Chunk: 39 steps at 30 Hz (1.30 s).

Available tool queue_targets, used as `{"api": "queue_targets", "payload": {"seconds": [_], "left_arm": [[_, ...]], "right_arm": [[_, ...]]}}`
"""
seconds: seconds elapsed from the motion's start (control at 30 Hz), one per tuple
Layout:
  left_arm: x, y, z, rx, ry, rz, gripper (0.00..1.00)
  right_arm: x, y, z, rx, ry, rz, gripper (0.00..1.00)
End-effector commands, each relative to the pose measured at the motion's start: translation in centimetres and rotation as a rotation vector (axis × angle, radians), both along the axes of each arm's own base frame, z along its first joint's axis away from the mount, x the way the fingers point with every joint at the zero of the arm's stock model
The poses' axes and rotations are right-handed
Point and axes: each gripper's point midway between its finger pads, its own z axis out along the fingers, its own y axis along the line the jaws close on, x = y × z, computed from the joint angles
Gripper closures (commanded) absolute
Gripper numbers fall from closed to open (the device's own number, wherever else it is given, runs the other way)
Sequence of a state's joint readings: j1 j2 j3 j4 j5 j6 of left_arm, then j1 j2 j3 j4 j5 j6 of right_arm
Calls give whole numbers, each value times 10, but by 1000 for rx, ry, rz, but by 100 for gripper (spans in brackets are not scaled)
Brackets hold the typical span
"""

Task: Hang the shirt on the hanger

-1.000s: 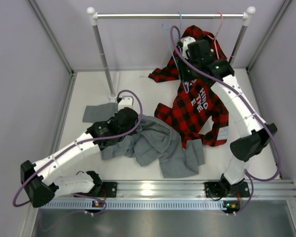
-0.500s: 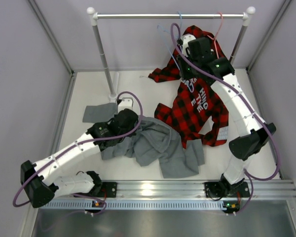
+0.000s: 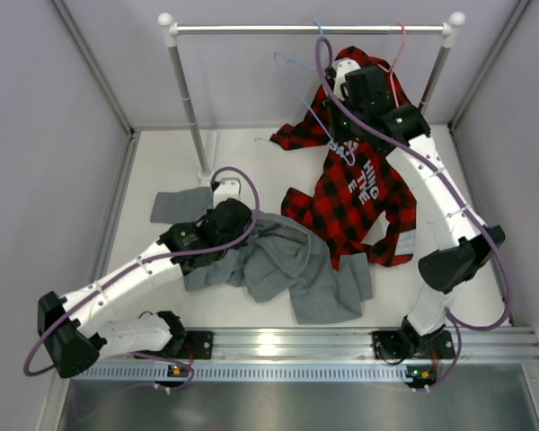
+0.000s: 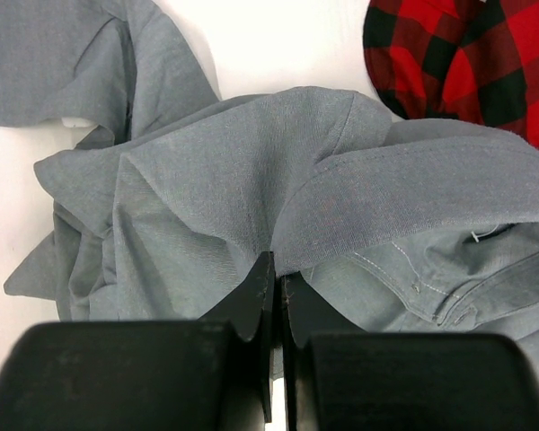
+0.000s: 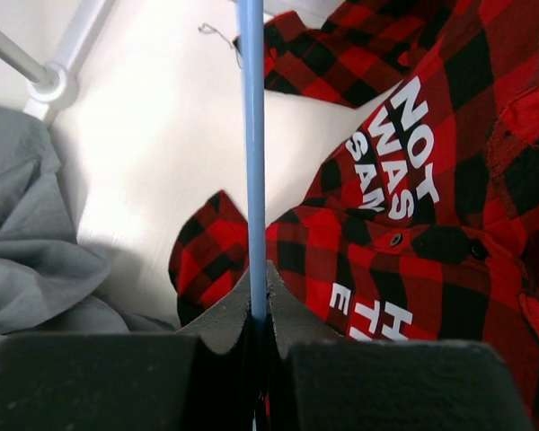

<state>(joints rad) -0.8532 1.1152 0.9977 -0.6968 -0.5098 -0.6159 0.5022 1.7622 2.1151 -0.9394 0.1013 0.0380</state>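
Observation:
The grey shirt (image 3: 287, 265) lies crumpled on the white table in front of the left arm. My left gripper (image 3: 250, 224) is shut on a raised fold of the shirt (image 4: 251, 180), and the cloth runs down between its fingertips (image 4: 277, 265). The light-blue hanger (image 3: 296, 65) hangs tilted by its hook from the rail (image 3: 251, 30). My right gripper (image 3: 337, 124) is shut on one thin wire side of the hanger (image 5: 251, 135), which runs straight up from between the fingertips (image 5: 260, 269).
A red-and-black plaid shirt (image 3: 359, 193) with white lettering hangs on a pink hanger (image 3: 400, 45) and spills onto the table under the right arm. The rack's left post (image 3: 187, 99) stands at the back. Purple walls close in both sides.
My right gripper has closed onto the blue hanger's wire, and the hanger's frame has swung out to the left. The left arm and the grey shirt have not moved.

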Motion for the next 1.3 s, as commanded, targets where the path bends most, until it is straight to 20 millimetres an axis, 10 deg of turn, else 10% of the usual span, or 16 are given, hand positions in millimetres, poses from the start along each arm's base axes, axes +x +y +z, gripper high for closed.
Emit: {"api": "queue_targets", "payload": {"seconds": [0.0,0.53,0.77,1.1,1.27], "left_arm": [[5,7,6,-12,-33,61,100],[14,11,2,-62,-13,153,100],[44,17,18,-131,-3,191,100],[94,21,8,-192,91,179,100],[109,10,-4,-205,145,155,100]], "right_arm": [[-7,-5,78,151,-191,-13,100],[-26,-1,134,270,-318,44,100],[-86,-3,144,359,-282,160,100],[-207,-9,10,433,18,368,100],[-250,-5,-20,528,62,484,100]]}}
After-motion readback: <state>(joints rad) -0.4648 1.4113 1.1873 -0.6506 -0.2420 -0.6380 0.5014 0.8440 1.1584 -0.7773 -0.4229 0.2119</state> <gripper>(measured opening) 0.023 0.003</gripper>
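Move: The blue hanger is pinched in the right hand, its hook still at the rack rail, some 12 cm ahead of that hand and 13 cm above it. The middle of the grey shirt lies about 19 cm back, 15 cm left and 30 cm below the right hand; the plaid shirt's is 2 cm ahead, 8 cm right, 22 cm below. From the left hand, already gripping a grey fold, the shirt's middle is about 2 cm back, 8 cm right, 14 cm below; the hanger's is some 22 cm ahead, 20 cm right, 22 cm above. The hanger is lifted about 9 cm to clear its hook from the rail, then carried back faster and down towards the grey shirt, ending some 24 cm nearer the base; the right hand keeps it pinched while rolling left side up and turning counter-clockwise. The grey fold stays pinched in the left hand, drawn forward 9 cm and a little left, mostly late, with a slight counter-clockwise turn. ##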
